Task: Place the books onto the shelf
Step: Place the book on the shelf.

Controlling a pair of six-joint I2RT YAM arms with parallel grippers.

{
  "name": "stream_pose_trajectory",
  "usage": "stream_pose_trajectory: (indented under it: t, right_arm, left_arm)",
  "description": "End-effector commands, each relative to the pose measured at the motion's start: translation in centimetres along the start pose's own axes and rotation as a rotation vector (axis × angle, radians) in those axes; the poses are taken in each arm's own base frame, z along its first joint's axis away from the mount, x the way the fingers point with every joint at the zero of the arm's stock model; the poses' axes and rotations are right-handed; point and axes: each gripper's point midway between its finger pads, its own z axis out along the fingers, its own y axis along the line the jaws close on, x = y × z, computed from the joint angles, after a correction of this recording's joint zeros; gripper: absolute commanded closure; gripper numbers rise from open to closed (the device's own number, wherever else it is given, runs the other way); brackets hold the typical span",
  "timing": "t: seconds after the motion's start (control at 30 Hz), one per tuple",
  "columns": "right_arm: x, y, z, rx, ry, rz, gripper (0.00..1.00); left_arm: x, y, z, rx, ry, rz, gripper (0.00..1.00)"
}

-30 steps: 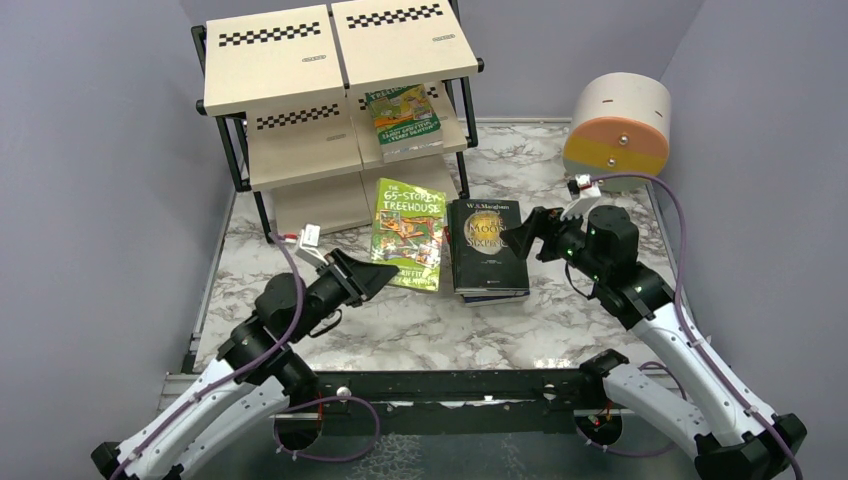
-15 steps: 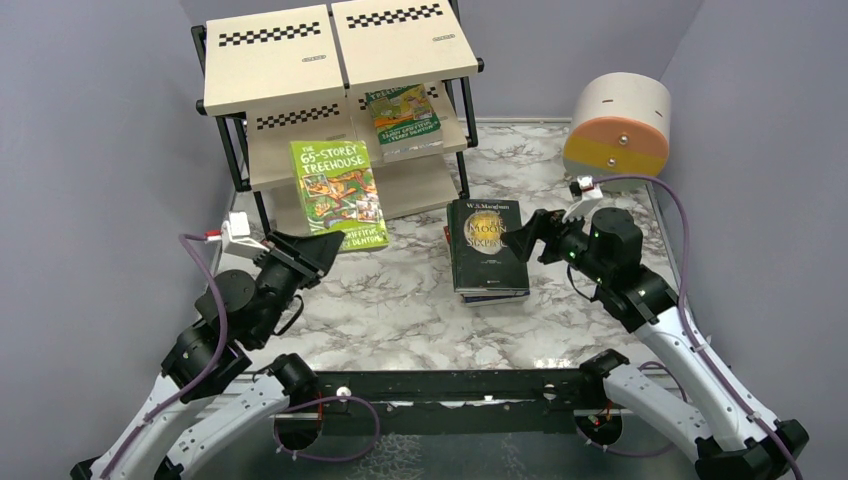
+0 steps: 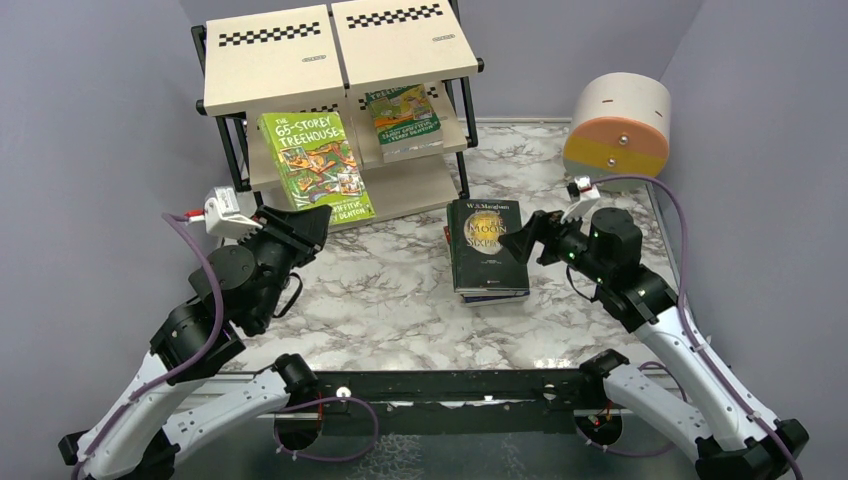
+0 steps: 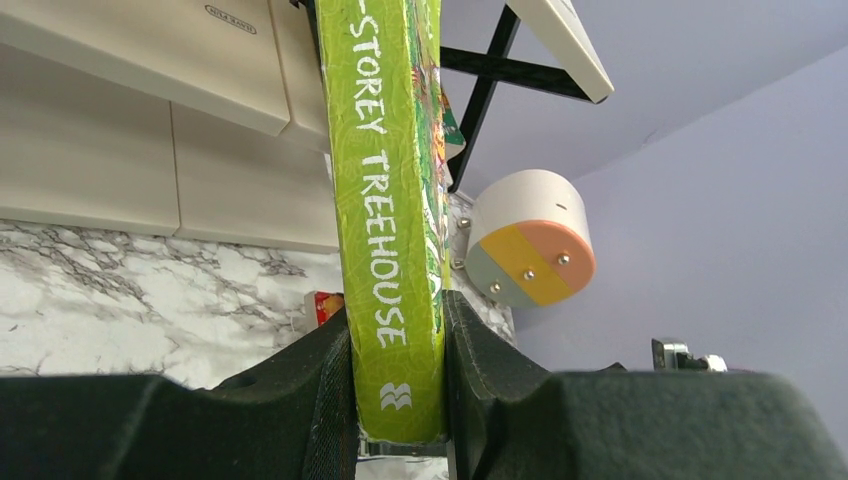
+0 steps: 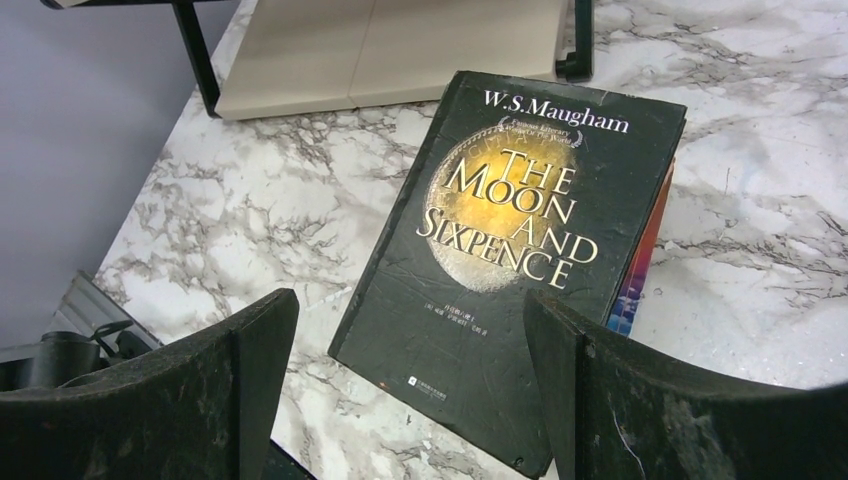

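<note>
My left gripper (image 3: 308,226) is shut on the bottom end of a bright green book (image 3: 315,166), the "65-Storey Treehouse". It holds the book in the air, in front of the left half of the shelf (image 3: 270,60). In the left wrist view the book's spine (image 4: 385,200) stands upright between the pads (image 4: 330,390). A second green book (image 3: 403,120) lies on the shelf's middle tier, right side. A black book with a gold moon (image 3: 487,245) tops a small stack on the table. My right gripper (image 3: 520,235) hovers open at the black book's (image 5: 520,250) right edge.
A round beige-and-orange drum (image 3: 617,125) stands at the back right. Coloured edges of lower books (image 5: 640,260) poke out under the black one. The shelf's bottom board (image 5: 400,50) sits just behind the stack. Grey walls close in both sides.
My left arm has lifted the green book off the table and carried it up and left, to the front of the shelf. The right arm has not moved.
</note>
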Motion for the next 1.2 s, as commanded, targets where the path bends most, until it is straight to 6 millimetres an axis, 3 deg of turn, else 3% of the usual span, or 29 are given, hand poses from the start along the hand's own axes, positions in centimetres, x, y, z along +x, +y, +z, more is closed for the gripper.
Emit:
stream_pose_trajectory:
  t: [0.0, 0.4, 0.87, 1.17]
  right_arm:
    - [-0.2, 0.6, 0.4, -0.034, -0.001, -0.011, 0.19]
    - [1.2, 0.5, 1.0, -0.058, 0.031, -0.015, 0.18]
    - [2.1, 0.5, 1.2, -0.073, 0.046, -0.008, 0.18]
    - [2.3, 0.5, 1.3, -0.077, 0.053, -0.012, 0.19]
  left_arm:
    - [-2.5, -0.8, -0.4, -0.002, -0.086, -0.056, 1.00]
    - [1.4, 2.2, 0.2, 0.082, -0.116, -0.170, 1.00]
    - [0.1, 2.4, 0.8, 0.065, -0.201, -0.143, 1.00]
    - [2.7, 2.3, 1.9, 0.117, -0.172, -0.194, 1.00]
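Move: The 65-Storey Treehouse book, already in the left fingers, is bound for the clear left half of the middle shelf board, about 27 cm ahead of the left hand, 11 cm to its left and 19 cm lower. The 104-Storey book lies on the right half, some 30 cm ahead, 10 cm right and 16 cm below. From the right hand, that clear half is roughly 24 cm ahead, 42 cm left and 4 cm lower; The Moon and Sixpence is 7 cm ahead, 4 cm left and 18 cm below. The 65-Storey book, kept pinched near its lower spine corner, is brought down in front of the rack by the left hand: about 8 cm down, then some 3 cm back up as the wrist tips its front up, rolls its left side down and turns counter-clockwise, each by about 5 degrees. The open right hand sinks nearly 3 cm towards The Moon and Sixpence without touching. ##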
